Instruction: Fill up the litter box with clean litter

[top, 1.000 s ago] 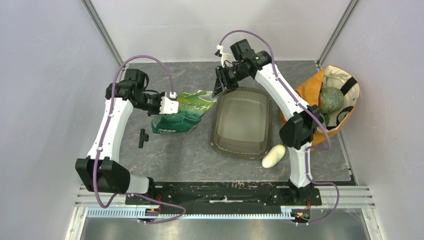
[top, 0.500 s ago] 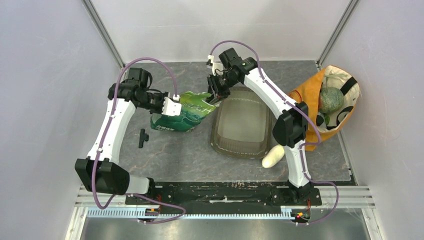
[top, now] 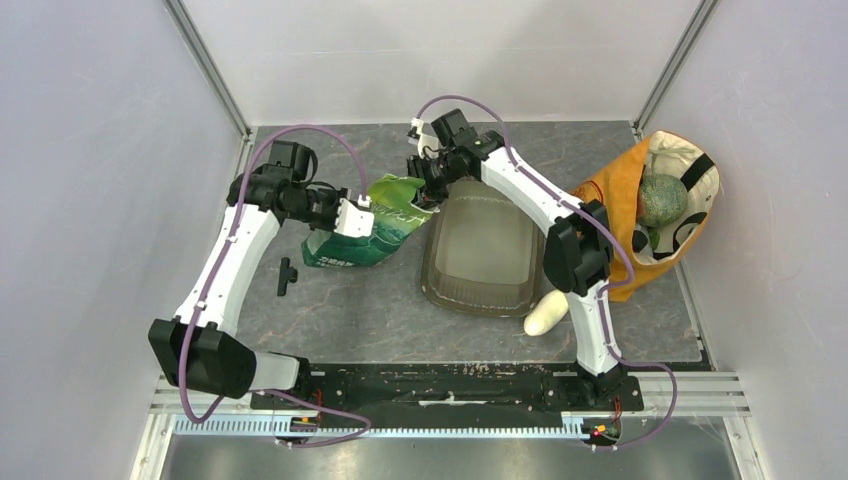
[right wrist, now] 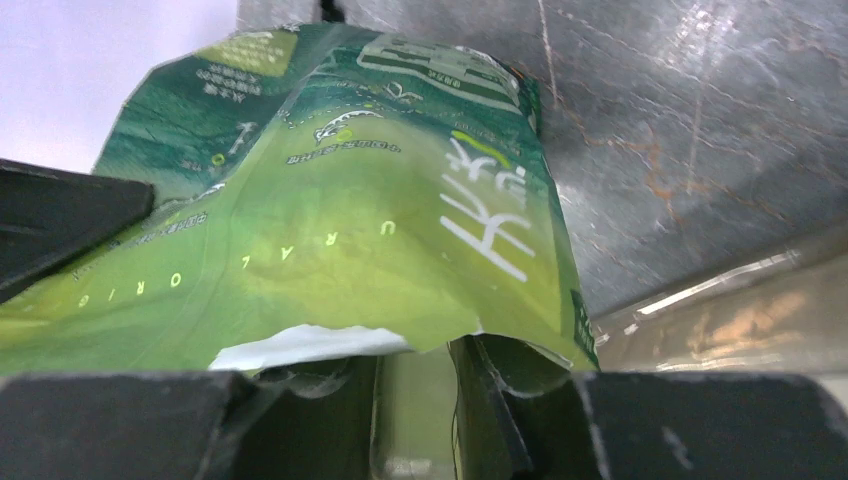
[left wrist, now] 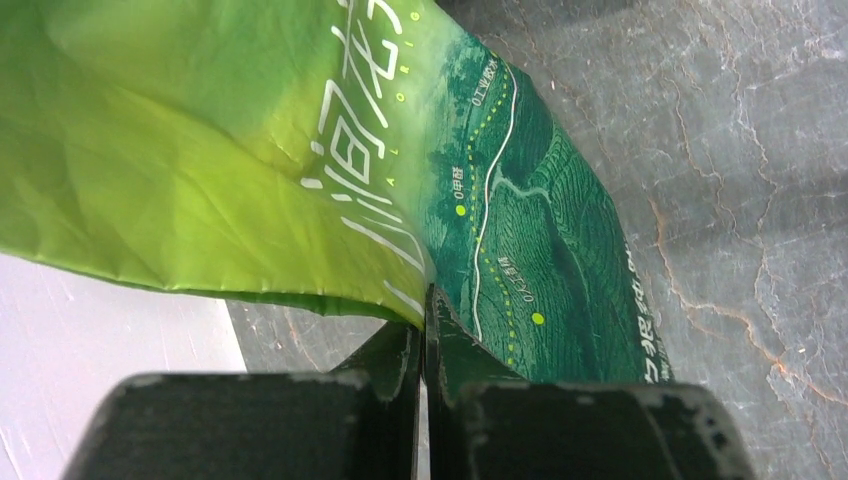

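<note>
The smoky translucent litter box [top: 486, 250] lies mid-table, and its rim [right wrist: 740, 320] shows at the right of the right wrist view. No clean litter shows. A green printed pouch [top: 368, 235] leans left of the tray with its torn top toward it. My left gripper [top: 356, 219] is shut on the pouch's left side, its tips [left wrist: 425, 300] pinching a fold of the pouch [left wrist: 250, 150]. My right gripper [top: 426, 188] is at the pouch's torn mouth. Its jaws [right wrist: 415, 345] stand apart with the torn edge of the pouch [right wrist: 330, 200] lying across the fingertips.
An orange-and-cream fabric bag [top: 625, 190] holding a green round vegetable [top: 662, 200] stands at the right edge. A white oval vegetable [top: 547, 312] lies by the tray's near right corner. A small black part [top: 287, 275] lies left of the pouch. Grey walls close in the table.
My right arm swung left and down from above the tray's far corner to the pouch's torn top. My left gripper shifted slightly right with the pouch, tilting it toward the tray.
</note>
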`<control>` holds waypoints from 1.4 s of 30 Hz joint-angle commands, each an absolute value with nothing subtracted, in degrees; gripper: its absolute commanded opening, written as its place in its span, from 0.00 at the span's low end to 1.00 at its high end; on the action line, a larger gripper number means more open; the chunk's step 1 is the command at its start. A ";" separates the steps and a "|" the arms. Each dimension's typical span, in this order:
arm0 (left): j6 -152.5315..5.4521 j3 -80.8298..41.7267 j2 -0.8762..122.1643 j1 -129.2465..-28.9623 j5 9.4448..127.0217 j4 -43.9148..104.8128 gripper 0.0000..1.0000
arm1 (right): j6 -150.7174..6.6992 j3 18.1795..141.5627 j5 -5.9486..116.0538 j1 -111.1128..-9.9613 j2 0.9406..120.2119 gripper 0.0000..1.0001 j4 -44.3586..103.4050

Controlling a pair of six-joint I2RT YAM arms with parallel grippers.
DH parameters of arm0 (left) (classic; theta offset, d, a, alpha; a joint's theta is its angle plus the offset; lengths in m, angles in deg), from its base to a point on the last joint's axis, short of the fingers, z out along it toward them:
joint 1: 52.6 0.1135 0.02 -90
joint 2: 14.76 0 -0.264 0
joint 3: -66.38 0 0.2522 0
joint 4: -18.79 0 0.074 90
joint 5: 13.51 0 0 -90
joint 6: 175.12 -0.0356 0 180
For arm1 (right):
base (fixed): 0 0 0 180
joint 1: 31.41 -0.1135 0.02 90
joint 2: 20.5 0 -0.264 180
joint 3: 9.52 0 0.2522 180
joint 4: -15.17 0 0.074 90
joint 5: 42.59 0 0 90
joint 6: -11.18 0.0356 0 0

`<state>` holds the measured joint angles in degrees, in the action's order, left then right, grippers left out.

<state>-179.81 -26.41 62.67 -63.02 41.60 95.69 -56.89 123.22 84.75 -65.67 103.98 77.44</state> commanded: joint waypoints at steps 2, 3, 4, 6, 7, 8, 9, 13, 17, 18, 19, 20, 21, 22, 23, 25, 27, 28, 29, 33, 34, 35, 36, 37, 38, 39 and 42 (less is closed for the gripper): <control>-177.40 -24.58 61.46 -64.21 38.12 89.00 0.02 | -46.03 116.10 101.07 -66.11 102.48 0.00 57.64; -177.23 -24.47 61.57 -64.21 38.29 88.66 0.02 | -44.87 115.70 102.17 -65.88 102.08 0.00 56.17; -176.99 -24.53 61.83 -64.16 38.43 88.31 0.02 | -43.84 115.56 103.10 -65.70 101.79 0.00 54.80; -176.09 -24.99 62.27 -64.04 38.48 87.67 0.02 | -41.16 114.35 105.22 -65.20 100.76 0.00 51.45; -176.00 -25.04 62.54 -63.90 38.59 87.53 0.02 | -39.37 113.27 105.76 -64.93 100.09 0.00 49.13; -175.71 -25.23 62.67 -63.74 38.70 87.06 0.02 | -38.11 112.04 106.22 -64.51 99.04 0.00 47.45; -175.30 -25.38 62.86 -63.60 38.86 86.62 0.02 | -36.67 110.87 106.53 -64.10 98.26 0.00 45.42; -173.35 -26.56 63.35 -62.65 37.79 85.45 0.02 | -33.97 107.18 107.33 -61.70 95.09 0.00 42.86; -173.20 -26.51 63.24 -62.28 36.39 84.70 0.02 | -33.38 102.45 107.35 -59.12 91.27 0.00 42.12; -173.50 -26.27 63.20 -62.27 36.12 84.64 0.02 | -32.98 101.20 107.40 -58.26 90.32 0.00 41.67; -173.81 -26.06 63.22 -62.28 35.91 84.58 0.02 | -32.63 100.29 107.42 -57.61 89.50 0.00 41.42; -173.95 -25.96 63.47 -62.19 35.82 84.66 0.02 | -32.59 99.38 107.41 -56.80 88.70 0.00 41.62; -174.11 -25.96 63.67 -62.19 35.74 84.65 0.02 | -32.55 98.53 107.43 -56.12 88.05 0.00 41.63; -174.36 -25.96 63.96 -62.20 35.71 84.67 0.02 | -32.70 97.25 107.35 -55.40 87.20 0.00 41.75; -174.45 -26.10 64.31 -62.19 35.56 84.65 0.02 | -33.04 96.41 107.22 -54.81 86.47 0.00 42.08; -174.02 -26.67 65.00 -62.18 35.32 84.20 0.02 | -34.31 94.55 107.32 -53.61 85.23 0.00 43.74; -173.44 -27.48 65.71 -62.18 34.95 83.88 0.02 | -34.68 92.52 107.53 -52.37 83.91 0.00 44.00; -173.44 -27.90 66.02 -62.18 34.92 83.89 0.02 | -34.86 91.80 107.72 -51.82 83.30 0.00 44.04; -173.66 -28.10 66.36 -62.18 34.92 83.88 0.02 | -34.88 90.90 108.00 -51.21 82.71 0.00 44.09; -174.30 -28.68 67.37 -62.19 34.92 83.93 0.02 | -35.23 88.28 108.83 -48.89 80.31 0.00 43.96; -174.44 -28.77 67.46 -62.18 34.64 83.86 0.02 | -35.18 87.60 108.85 -48.36 79.74 0.00 43.93; -174.67 -28.86 67.63 -62.18 34.38 83.84 0.02 | -35.22 87.05 108.88 -47.84 79.25 0.00 43.83; -174.91 -28.86 67.68 -62.18 34.18 83.83 0.02 | -35.23 86.43 108.85 -47.12 78.72 0.00 43.81; -175.02 -28.92 67.82 -62.18 33.98 83.85 0.02 | -35.11 85.81 108.80 -46.53 78.22 0.00 43.69; -175.01 -29.02 67.95 -62.18 33.76 83.83 0.02 | -34.91 85.12 108.81 -45.94 77.68 0.00 43.46; -175.01 -29.11 68.02 -62.18 33.55 83.79 0.02 | -34.73 84.58 108.78 -45.29 77.23 0.00 43.35; -175.70 -29.06 68.52 -62.18 33.43 83.63 0.02 | -34.36 82.77 108.94 -43.72 75.60 0.00 42.93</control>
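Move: The green litter bag, with the right hand's scoop already reaching down into its mouth, has its middle about 14 cm left of that hand, 5 cm back and some 8 cm below. The litter box's middle is roughly 14 cm right of the right hand, 8 cm back and 15 cm lower. From the left hand, which pinches the rim, the bag's middle is some 5 cm back, 2 cm left and 12 cm down; the black clip lies about 19 cm left and 16 cm back on the table. The scoop, held throughout by the right hand, is first worked about 2 cm farther left into the bag while its front tips up some 20 degrees. The right hand then reverses, rising about 6 cm and drawing it some 14 cm right out through the mouth towards the litter box, turning clockwise. The left hand keeps its pinch on the rim and shifts about 3.5 cm forward, slightly right. ##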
